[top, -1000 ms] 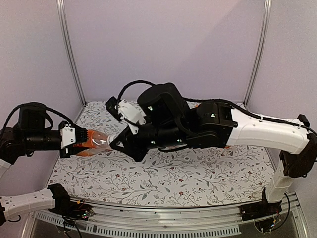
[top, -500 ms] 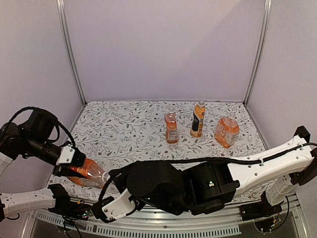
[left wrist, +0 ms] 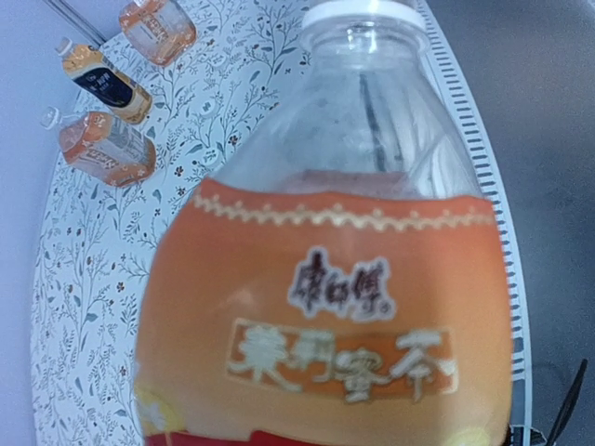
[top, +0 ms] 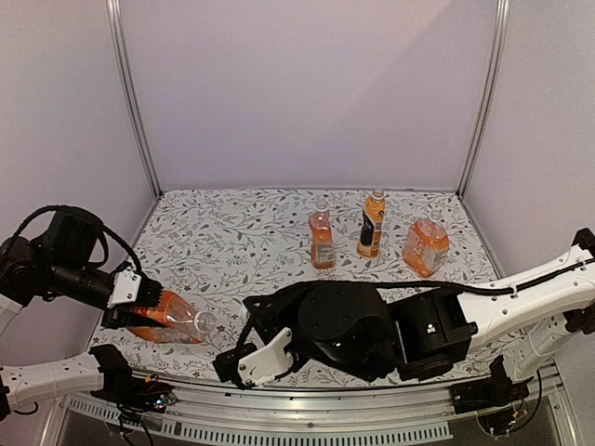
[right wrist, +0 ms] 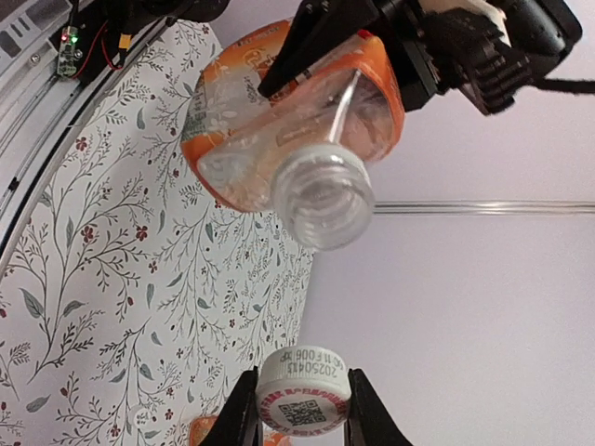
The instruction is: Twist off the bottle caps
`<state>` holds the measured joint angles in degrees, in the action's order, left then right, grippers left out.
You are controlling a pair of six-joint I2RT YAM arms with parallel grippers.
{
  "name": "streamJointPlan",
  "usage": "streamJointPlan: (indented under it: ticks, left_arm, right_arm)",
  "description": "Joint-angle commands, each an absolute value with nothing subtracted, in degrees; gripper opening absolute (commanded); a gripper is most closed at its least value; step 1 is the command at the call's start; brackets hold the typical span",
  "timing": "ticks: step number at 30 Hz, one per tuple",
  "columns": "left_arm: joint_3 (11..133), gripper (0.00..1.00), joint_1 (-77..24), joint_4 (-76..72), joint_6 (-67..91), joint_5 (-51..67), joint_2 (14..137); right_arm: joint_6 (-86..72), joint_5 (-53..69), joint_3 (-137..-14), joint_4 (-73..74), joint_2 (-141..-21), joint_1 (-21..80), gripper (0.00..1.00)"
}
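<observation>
My left gripper (top: 149,311) is shut on a clear bottle (top: 172,318) of orange drink and holds it on its side over the table's front left. That bottle (left wrist: 325,307) fills the left wrist view and hides the fingers. Its mouth (right wrist: 323,197) is open, with no cap on it. My right gripper (right wrist: 299,405) is shut on a white bottle cap (right wrist: 304,400), a short way off from the mouth. Three other bottles (top: 322,240) (top: 372,223) (top: 427,246) stand at the back right, each with a cap on top.
The right arm's bulky black body (top: 344,330) stretches low across the front of the flowered table (top: 232,242). The metal rail (top: 307,409) runs along the near edge. Frame posts (top: 130,102) (top: 483,102) stand at the back corners.
The right arm swung from mid-table down to the near edge, taking the cap away from the bottle's neck. The left arm drew the bottle toward the front left.
</observation>
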<state>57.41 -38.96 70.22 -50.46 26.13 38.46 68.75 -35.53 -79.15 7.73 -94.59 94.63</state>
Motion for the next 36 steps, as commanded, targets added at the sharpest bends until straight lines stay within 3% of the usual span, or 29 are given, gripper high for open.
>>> streamJointPlan:
  ticks: [1,3,5,9,13,25,34,36]
  left_arm:
    - [55.0,0.24,-39.4,64.1,-46.7,22.2,37.3]
    - [53.8,0.24,-39.4,60.5,-43.1,20.8,36.8]
    - [52.1,0.24,-39.4,54.2,-36.7,18.0,35.6]
    - [48.5,0.25,-39.2,41.4,-22.9,11.0,32.2]
    - [45.8,0.25,-36.5,33.7,-10.3,9.5,29.7]
    - [27.7,0.25,-25.2,16.9,7.5,23.7,18.1]
    - [21.6,0.25,-19.9,10.8,10.3,33.6,13.4]
    - [21.1,0.25,-19.3,10.4,10.5,34.0,12.8]
  right_arm:
    - [58.5,-37.9,-72.5,1.9,-85.4,92.2,0.00]
    - [51.8,-40.1,-71.7,3.2,-84.2,89.7,0.00]
    - [35.5,-39.3,-73.9,13.9,-83.9,84.1,0.00]
    - [-7.6,-28.9,-83.4,42.1,-90.5,71.7,0.00]
    - [-26.8,-18.8,-86.0,55.4,-98.5,65.6,0.00]
    - [-33.6,-6.4,-87.9,56.3,-115.9,65.6,0.00]
    - [-33.5,-4.4,-90.9,55.0,-122.2,65.9,0.17]
    - [-33.5,-3.8,-91.6,54.9,-123.0,66.0,0.25]
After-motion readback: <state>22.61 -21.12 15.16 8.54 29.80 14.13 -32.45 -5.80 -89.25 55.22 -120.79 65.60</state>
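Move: The right hand already holds the unscrewed cap. The patch of table it goes to lies about 13 cm ahead, 13 cm to its right and 28 cm below; a loose cap lies some 9 cm beyond that patch, and the small peach bottle stands about 35 cm ahead and 14 cm right of the hand. From the left hand, which holds the open bottle, that patch is roughly 9 cm ahead, 29 cm right and 23 cm below. Keeping its pinch on the cap, the right hand swings away from the bottle mouth, forward and to its right with a slight rise, then drops steeply while drawing back some 7 cm, ending about 27 cm lower beside the loose cap as the wrist turns until the fingers point straight down. Meanwhile the left hand, still gripping the open bottle, carries it about 9 cm forward and turns by some 60 degrees, fingers coming up to near level and round towards forward-right, to bring the bottle upright, its height wavering but ending much as it was. ##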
